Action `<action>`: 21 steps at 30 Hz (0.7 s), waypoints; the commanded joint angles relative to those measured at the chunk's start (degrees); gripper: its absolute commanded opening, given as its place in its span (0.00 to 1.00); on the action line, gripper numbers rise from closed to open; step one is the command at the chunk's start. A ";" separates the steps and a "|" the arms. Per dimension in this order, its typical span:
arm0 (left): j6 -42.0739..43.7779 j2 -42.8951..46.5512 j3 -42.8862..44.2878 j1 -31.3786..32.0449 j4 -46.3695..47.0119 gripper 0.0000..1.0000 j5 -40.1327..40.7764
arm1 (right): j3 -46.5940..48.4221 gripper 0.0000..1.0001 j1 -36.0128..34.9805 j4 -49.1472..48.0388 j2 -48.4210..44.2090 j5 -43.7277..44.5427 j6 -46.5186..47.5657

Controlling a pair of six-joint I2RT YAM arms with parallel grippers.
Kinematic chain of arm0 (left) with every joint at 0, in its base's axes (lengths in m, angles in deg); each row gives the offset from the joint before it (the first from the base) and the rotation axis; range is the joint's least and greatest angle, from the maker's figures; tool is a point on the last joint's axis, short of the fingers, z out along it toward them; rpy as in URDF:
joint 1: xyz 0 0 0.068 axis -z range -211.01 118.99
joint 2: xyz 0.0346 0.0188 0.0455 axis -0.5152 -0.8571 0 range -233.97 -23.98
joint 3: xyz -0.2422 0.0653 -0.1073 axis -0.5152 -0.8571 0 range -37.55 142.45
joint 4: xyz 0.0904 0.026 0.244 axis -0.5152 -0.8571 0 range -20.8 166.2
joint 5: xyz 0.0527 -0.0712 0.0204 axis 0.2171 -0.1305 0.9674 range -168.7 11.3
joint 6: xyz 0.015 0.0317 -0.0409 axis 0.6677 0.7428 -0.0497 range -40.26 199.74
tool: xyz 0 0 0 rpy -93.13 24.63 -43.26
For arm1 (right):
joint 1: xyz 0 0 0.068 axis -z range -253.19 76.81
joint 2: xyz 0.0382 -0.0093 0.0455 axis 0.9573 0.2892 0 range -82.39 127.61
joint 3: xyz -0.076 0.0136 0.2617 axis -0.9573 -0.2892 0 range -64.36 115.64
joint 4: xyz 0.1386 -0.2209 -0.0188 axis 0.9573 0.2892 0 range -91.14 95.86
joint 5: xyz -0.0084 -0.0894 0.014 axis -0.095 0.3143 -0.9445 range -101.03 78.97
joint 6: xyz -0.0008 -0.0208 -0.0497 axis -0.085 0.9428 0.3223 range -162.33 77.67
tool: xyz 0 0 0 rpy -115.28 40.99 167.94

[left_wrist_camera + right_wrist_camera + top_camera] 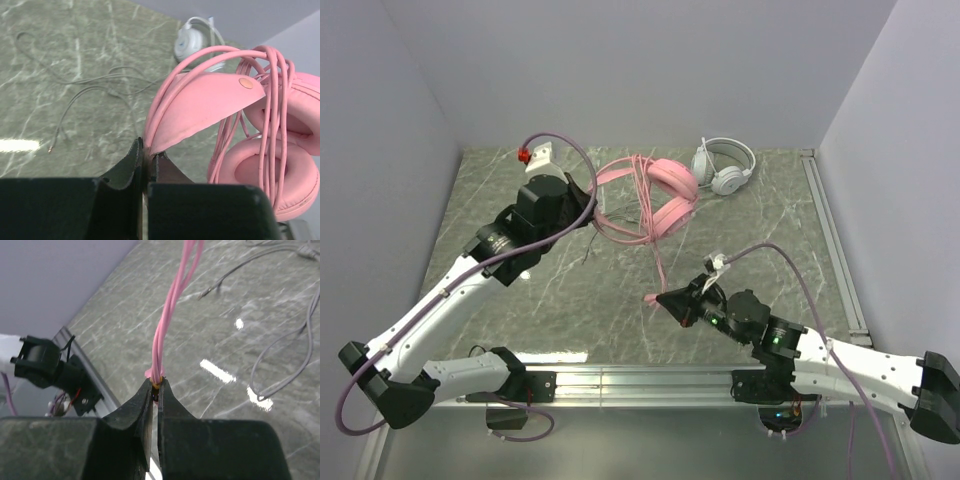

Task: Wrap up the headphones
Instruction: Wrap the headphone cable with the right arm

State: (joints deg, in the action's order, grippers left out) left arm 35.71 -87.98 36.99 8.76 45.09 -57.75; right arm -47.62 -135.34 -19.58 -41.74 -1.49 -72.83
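The pink headphones [670, 198] are lifted at the back middle of the table. My left gripper [590, 208] is shut on the end of their headband [210, 100], which is pinched between the jaws [147, 152]. Loops of the pink cable [277, 95] cross the headband and the ear cups. From there the cable [658, 262] runs down toward my right gripper [660, 298], which is shut on its end [156, 385]. The white headphones [724, 165] lie at the back right. Their thin grey cable [90, 85] sprawls loose over the table [280, 375].
A metal rail [830, 240] runs along the right edge of the marble-patterned table, and another [640, 378] along the near edge. A black bracket [50, 365] sits on the rail left of my right gripper. Walls close in the left, back and right.
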 commanded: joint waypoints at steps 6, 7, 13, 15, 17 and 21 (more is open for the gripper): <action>-2.64 1.17 -4.66 -0.22 15.90 0.00 11.39 | 11.91 0.00 -1.39 20.10 0.49 -9.27 -1.93; -2.99 1.25 -5.28 -0.22 16.34 0.00 12.09 | 12.88 0.00 -1.48 20.89 0.58 -11.28 -2.19; -4.39 2.66 -11.96 -0.04 21.52 0.00 15.52 | 20.70 0.00 -1.40 24.94 3.21 -14.45 -4.47; -4.75 2.92 -13.62 -0.04 22.67 0.00 15.96 | 22.81 0.00 -1.39 24.24 4.17 -14.99 -5.44; -5.19 3.10 -14.77 0.22 24.16 0.00 16.31 | 24.92 0.00 -1.31 23.80 4.88 -14.47 -7.11; -4.75 3.80 -17.49 1.89 26.27 0.00 20.00 | 26.77 0.00 -0.78 21.70 6.37 -12.44 -12.02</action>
State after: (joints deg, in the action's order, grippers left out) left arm 34.09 -87.09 19.75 10.51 58.05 -47.02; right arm -25.02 -135.78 4.69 -35.36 -10.91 -79.81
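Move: The right hand holds the end of the cable; the wrapped coil on the headphones lies about 16 cm ahead of it, 2 cm to its left and 13 cm higher. The ear cups hang some 5 cm to the right of the coil and 1 cm farther out; a grey cable lies on the table 19 cm ahead of the right hand, 13 cm left and 15 cm below. From the left hand, gripping the headband, the coil is about 11 cm right, 2 cm ahead and 2 cm lower. Right hand, still pinching the cable end, draws back then rises 6 cm while left lowers headphones 8 cm. ##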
